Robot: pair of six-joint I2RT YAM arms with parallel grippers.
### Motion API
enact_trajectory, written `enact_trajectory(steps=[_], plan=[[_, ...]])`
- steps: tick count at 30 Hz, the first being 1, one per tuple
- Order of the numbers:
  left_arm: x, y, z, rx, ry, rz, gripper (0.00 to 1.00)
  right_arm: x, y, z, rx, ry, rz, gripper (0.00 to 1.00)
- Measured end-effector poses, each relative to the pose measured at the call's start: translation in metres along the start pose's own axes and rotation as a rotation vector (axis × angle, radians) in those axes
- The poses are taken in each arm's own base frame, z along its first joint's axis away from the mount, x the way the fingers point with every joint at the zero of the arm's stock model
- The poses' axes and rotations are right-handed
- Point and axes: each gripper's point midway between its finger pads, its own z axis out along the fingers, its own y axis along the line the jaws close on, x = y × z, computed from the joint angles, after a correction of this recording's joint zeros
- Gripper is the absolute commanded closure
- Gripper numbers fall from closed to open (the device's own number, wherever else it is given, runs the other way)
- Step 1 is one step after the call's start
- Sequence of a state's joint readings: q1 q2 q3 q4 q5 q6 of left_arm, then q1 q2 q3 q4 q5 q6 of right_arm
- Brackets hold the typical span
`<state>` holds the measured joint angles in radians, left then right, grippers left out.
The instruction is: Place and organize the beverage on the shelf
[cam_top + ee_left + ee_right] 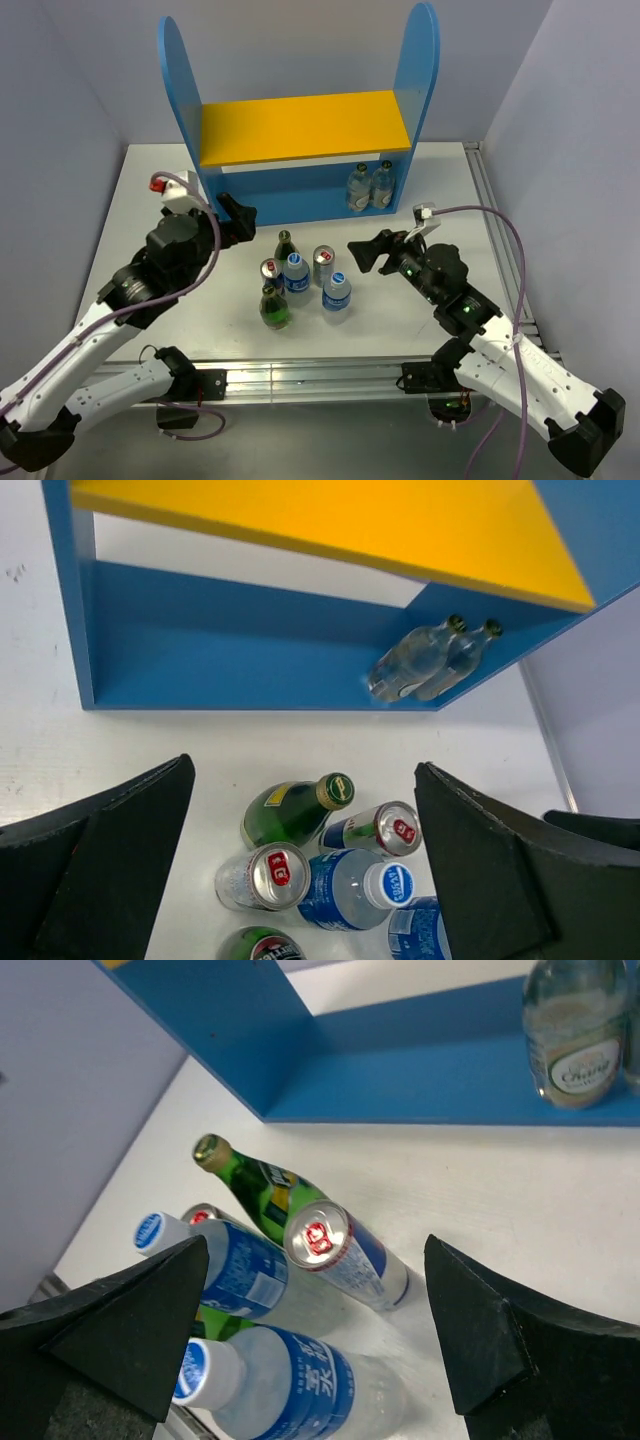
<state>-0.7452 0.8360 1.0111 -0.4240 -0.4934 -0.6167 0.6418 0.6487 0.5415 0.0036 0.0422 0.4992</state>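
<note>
The blue shelf [180,110] with a yellow-orange upper board [300,125] stands at the back. Six drinks stand clustered on the table in front of it: two green bottles [285,247] [275,306], two blue-capped water bottles [296,275] [337,295] and two silver cans [272,270] [323,262]. My left gripper [240,218] is open and empty, to the upper left of the cluster and above it [302,770]. My right gripper [365,252] is open and empty, just right of the cluster, facing a can [345,1255] and a water bottle [280,1380].
Two clear glass bottles [369,186] with dark caps stand at the right end of the shelf's lower tier; they also show in the left wrist view [420,660]. A metal rail [300,378] runs along the table's near edge. Grey walls close in on both sides.
</note>
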Motion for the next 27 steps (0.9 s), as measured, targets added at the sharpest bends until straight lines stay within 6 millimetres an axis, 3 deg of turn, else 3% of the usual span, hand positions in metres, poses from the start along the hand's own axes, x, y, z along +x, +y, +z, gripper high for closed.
enact_trajectory(steps=[3,8,10,16,22,27], plan=[[-0.014,-0.001,-0.017,0.015,-0.039,-0.011,0.01,0.013,-0.009,0.000,0.026,0.027,-0.003,0.05],[-0.006,0.012,-0.043,0.010,-0.035,-0.053,0.03,0.027,-0.023,-0.006,0.069,0.043,-0.018,0.05],[0.008,0.017,-0.050,0.014,-0.013,-0.075,0.03,0.026,-0.025,-0.009,0.072,0.036,-0.022,0.05],[0.084,0.017,-0.062,0.065,0.150,-0.053,0.04,0.024,-0.024,-0.010,0.069,0.027,-0.029,0.05],[0.132,-0.005,-0.083,0.122,0.245,-0.004,0.01,0.026,-0.026,-0.009,0.076,0.036,-0.030,0.05],[0.184,-0.015,-0.091,0.070,0.272,0.143,0.01,0.026,-0.027,-0.009,0.083,0.033,-0.030,0.05]])
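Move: The near green bottle stands about 9 cm back and 6 cm to the right of the left hand, its middle some 23 cm below. From that bottle, the left can is about 8 cm farther out; the left water bottle is 6 cm out and 6 cm right, and the right water bottle 2 cm out and 15 cm right. From the right hand, the green bottle lies roughly 7 cm back, 20 cm left and 15 cm below. The left hand draws back from in front of the shelf towards the near green bottle, about 14 cm back in all, rising a touch and easing left at first, then sinking to some 13 cm lower and swinging right, so that it comes down on the base side of the bottle. Its wrist turns about 10 degrees clockwise and tips down about as much, with the fingers wide open and touching nothing yet, while the open right hand sinks about 3 cm beside the drinks and then waits. ##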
